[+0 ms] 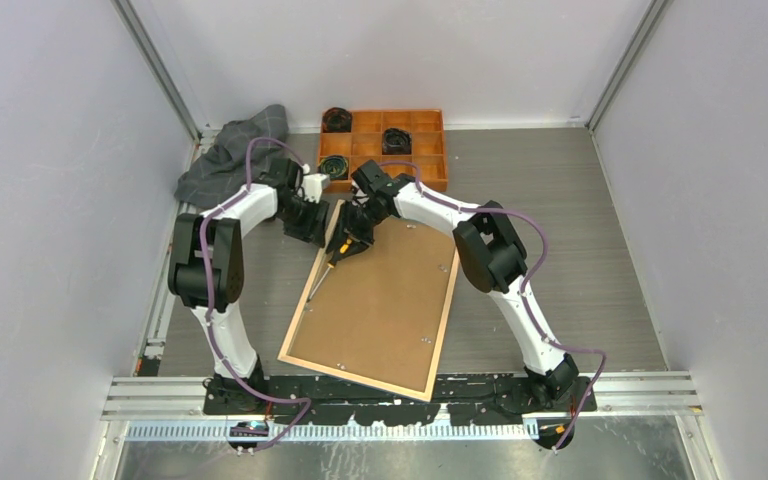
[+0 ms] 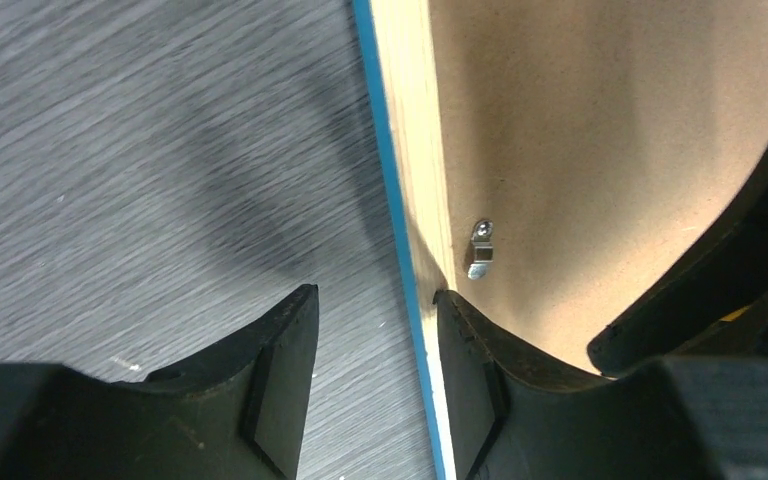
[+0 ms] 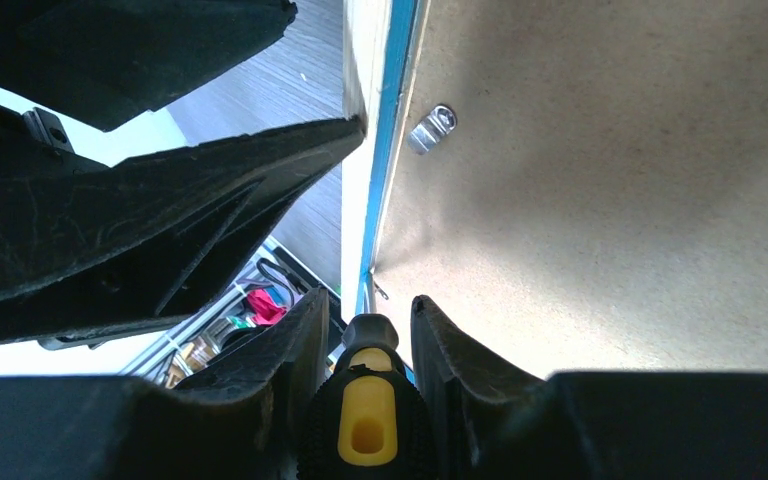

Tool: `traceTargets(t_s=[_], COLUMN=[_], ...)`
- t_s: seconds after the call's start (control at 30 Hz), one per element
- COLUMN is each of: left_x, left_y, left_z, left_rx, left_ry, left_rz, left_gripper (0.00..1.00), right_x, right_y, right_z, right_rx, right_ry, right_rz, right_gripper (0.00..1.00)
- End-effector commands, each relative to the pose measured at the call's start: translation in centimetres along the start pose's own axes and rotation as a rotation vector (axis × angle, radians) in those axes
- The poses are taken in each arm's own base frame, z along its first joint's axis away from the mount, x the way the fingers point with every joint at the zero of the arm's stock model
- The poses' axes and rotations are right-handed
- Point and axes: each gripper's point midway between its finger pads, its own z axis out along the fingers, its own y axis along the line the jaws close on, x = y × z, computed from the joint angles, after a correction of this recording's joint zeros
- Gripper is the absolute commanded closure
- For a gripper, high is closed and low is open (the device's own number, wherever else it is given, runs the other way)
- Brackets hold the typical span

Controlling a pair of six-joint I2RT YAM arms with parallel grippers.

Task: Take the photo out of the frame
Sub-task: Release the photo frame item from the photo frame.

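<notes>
The frame (image 1: 447,310) lies face down on the table, its wood rim (image 2: 405,150) and blue edge (image 3: 385,150) showing around the brown backing board (image 1: 385,300). The photo is hidden under that board. My left gripper (image 1: 312,222) is at the frame's far left corner and stands open (image 2: 375,295). The rim runs between its fingers, against the right one. A metal clip (image 2: 480,255) sits just ahead on the board. My right gripper (image 1: 352,240) is shut on a yellow-and-black screwdriver (image 3: 367,420). The screwdriver's shaft (image 1: 322,278) points along the frame's left side.
An orange compartment tray (image 1: 430,125) holding black round parts stands behind the frame. A grey cloth (image 1: 225,160) lies at the back left. A second clip (image 3: 432,130) shows on the board. Pale walls close in both sides.
</notes>
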Motion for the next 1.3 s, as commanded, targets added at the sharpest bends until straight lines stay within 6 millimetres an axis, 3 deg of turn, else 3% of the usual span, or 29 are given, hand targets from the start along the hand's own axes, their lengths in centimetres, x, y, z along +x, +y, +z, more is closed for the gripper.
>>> traceTargets(t_s=[0.0,0.27,0.43,0.7,0.8,1.03,1.27], left_x=[2.2,2.0,3.0,4.2,4.3,4.1,4.0], left_y=[-1.9,-1.6,0.0,-0.5,-0.7,-0.9,-1.0], left_z=[2.0,2.2,2.7,3.3,3.6,3.8,3.8], left_rx=[0.108,0.088,-0.011,-0.044,-0.039,-0.034,-0.040], left_ry=[0.069,0.052,0.105,0.161,0.171,0.189,0.203], left_rz=[-0.002,-0.004,0.003,0.040,0.034,0.012,-0.017], left_gripper=[0.51,0.52,0.65,0.70,0.78,0.99,1.00], right_x=[0.1,0.2,0.0,-0.3,-0.1,1.5,3.3], right_y=[2.3,2.1,2.0,1.9,1.6,1.8,2.1], right_z=[-1.2,-1.2,-1.2,-0.9,-1.0,-0.6,0.9], right_rx=[-0.059,-0.058,-0.047,-0.035,-0.027,-0.023,-0.026], right_ry=[0.002,0.004,-0.006,-0.008,-0.003,0.038,0.093], right_rz=[-0.033,-0.033,-0.033,-0.028,-0.028,-0.039,-0.054], right_gripper=[0.99,0.99,0.99,0.99,0.99,0.99,0.99])
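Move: The frame's left rim, where the left fingers will close, lies about 2 cm to the left hand's right, 1 cm back and 2 cm below. The upper clip is level ahead, about 4 cm to its right and 2 cm lower. For the right hand, already holding the screwdriver, the lower clip by the blade tip is some 14 cm back, 7 cm left and 5 cm below; the rim spot is roughly 2 cm ahead, 3 cm left and 4 cm lower. Rightward and slightly down, the left hand shifts about 2 cm onto the frame's left rim, easing a little back, then narrows its fingers until they pinch the rim, one outside and one inside beside the upper clip. The right hand keeps its grip on the screwdriver and waits, then draws back about 1.5 cm, taking the blade towards the lower clip. ##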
